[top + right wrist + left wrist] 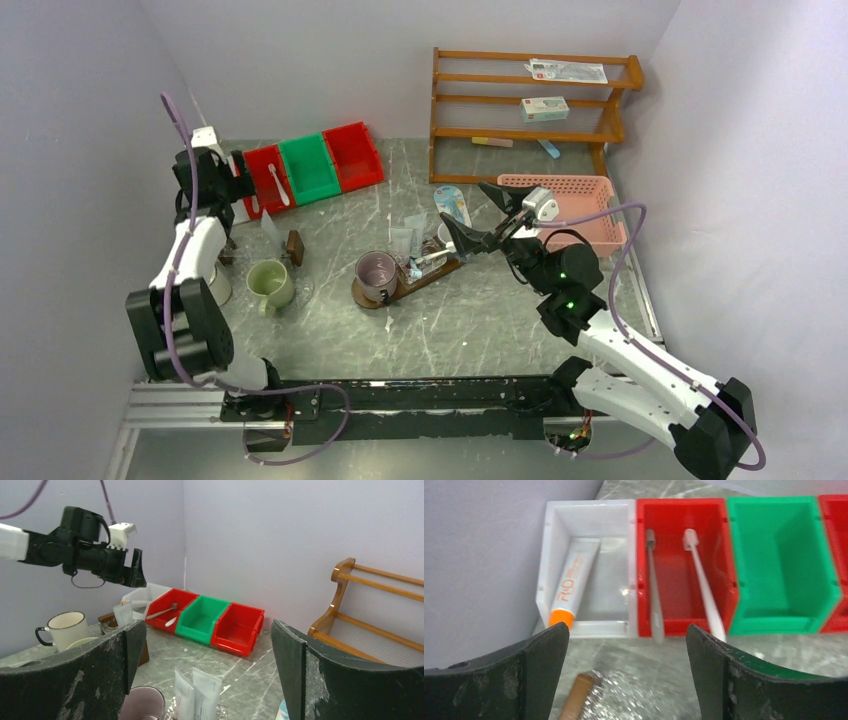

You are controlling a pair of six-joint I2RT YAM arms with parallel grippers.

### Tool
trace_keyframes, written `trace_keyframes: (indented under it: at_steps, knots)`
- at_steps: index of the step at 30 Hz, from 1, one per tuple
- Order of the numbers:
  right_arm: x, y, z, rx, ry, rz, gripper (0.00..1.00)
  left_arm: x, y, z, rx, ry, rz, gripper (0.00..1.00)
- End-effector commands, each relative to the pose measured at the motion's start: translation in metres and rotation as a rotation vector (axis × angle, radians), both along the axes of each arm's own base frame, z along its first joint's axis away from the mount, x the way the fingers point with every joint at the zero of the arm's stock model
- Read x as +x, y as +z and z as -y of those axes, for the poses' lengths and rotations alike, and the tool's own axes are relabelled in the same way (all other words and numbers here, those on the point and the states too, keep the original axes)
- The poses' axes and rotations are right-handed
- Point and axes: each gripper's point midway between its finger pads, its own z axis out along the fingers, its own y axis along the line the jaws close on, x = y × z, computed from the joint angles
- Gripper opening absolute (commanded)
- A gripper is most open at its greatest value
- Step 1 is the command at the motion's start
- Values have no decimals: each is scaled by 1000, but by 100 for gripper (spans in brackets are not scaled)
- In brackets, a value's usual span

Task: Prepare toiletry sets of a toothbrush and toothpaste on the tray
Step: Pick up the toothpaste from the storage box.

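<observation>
The dark wooden tray lies mid-table with a mauve mug on its left end and a slim white item beside the mug. Two white toothpaste tubes stand just behind the mug. My left gripper hangs open and empty in front of a white bin holding an orange-capped toothpaste tube and a red bin with two toothbrushes. In the top view the left gripper is at that white bin. My right gripper is open and empty above the tray's right end.
A green bin and a second red bin continue the row. A green mug and a white mug stand at the left. A pink basket and a wooden shelf are at the back right.
</observation>
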Motion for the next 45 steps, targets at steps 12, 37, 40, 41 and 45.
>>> trace_keyframes:
  at_steps: [12, 37, 40, 41, 45]
  knots:
    - [-4, 4, -1, -21, -33, 24, 100, 40, -70, -78, 129, 90, -321, 67]
    - [16, -30, -11, -123, -98, -15, 100, 66, -150, -108, 305, 138, -580, 57]
    - [16, -30, -12, -123, -99, -14, 100, 67, -160, -107, 293, 127, -603, 56]
    - [16, -30, -11, -123, -100, -15, 100, 67, -163, -105, 287, 120, -609, 56]
    - [16, -30, -11, -122, -101, -14, 100, 64, -178, -101, 259, 100, -644, 52]
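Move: The toothpaste lies in the white storage box about 11 cm ahead of the left hand, 10 cm to its left and some 16 cm below. In the red compartment at about that depth, the grey toothbrush is roughly 13 cm ahead and 1 cm left, the white one 13 cm ahead and 5 cm right. The wooden stand is nearly underneath, 1 cm back and 2 cm right. From the right hand, the toothpaste is some 28 cm ahead, 58 cm left and 33 cm below. The left fingers come to straddle the toothpaste tube just above its orange cap, though a pinch can't be made out. The hand first swings left and forward, then mostly sinks into the white box, about 15 cm down and 11 cm left in all, its wrist tipping some 35 degrees steeper as the wide-open fingers close to roughly half. The right hand, empty and open, eases down about 3 cm. ##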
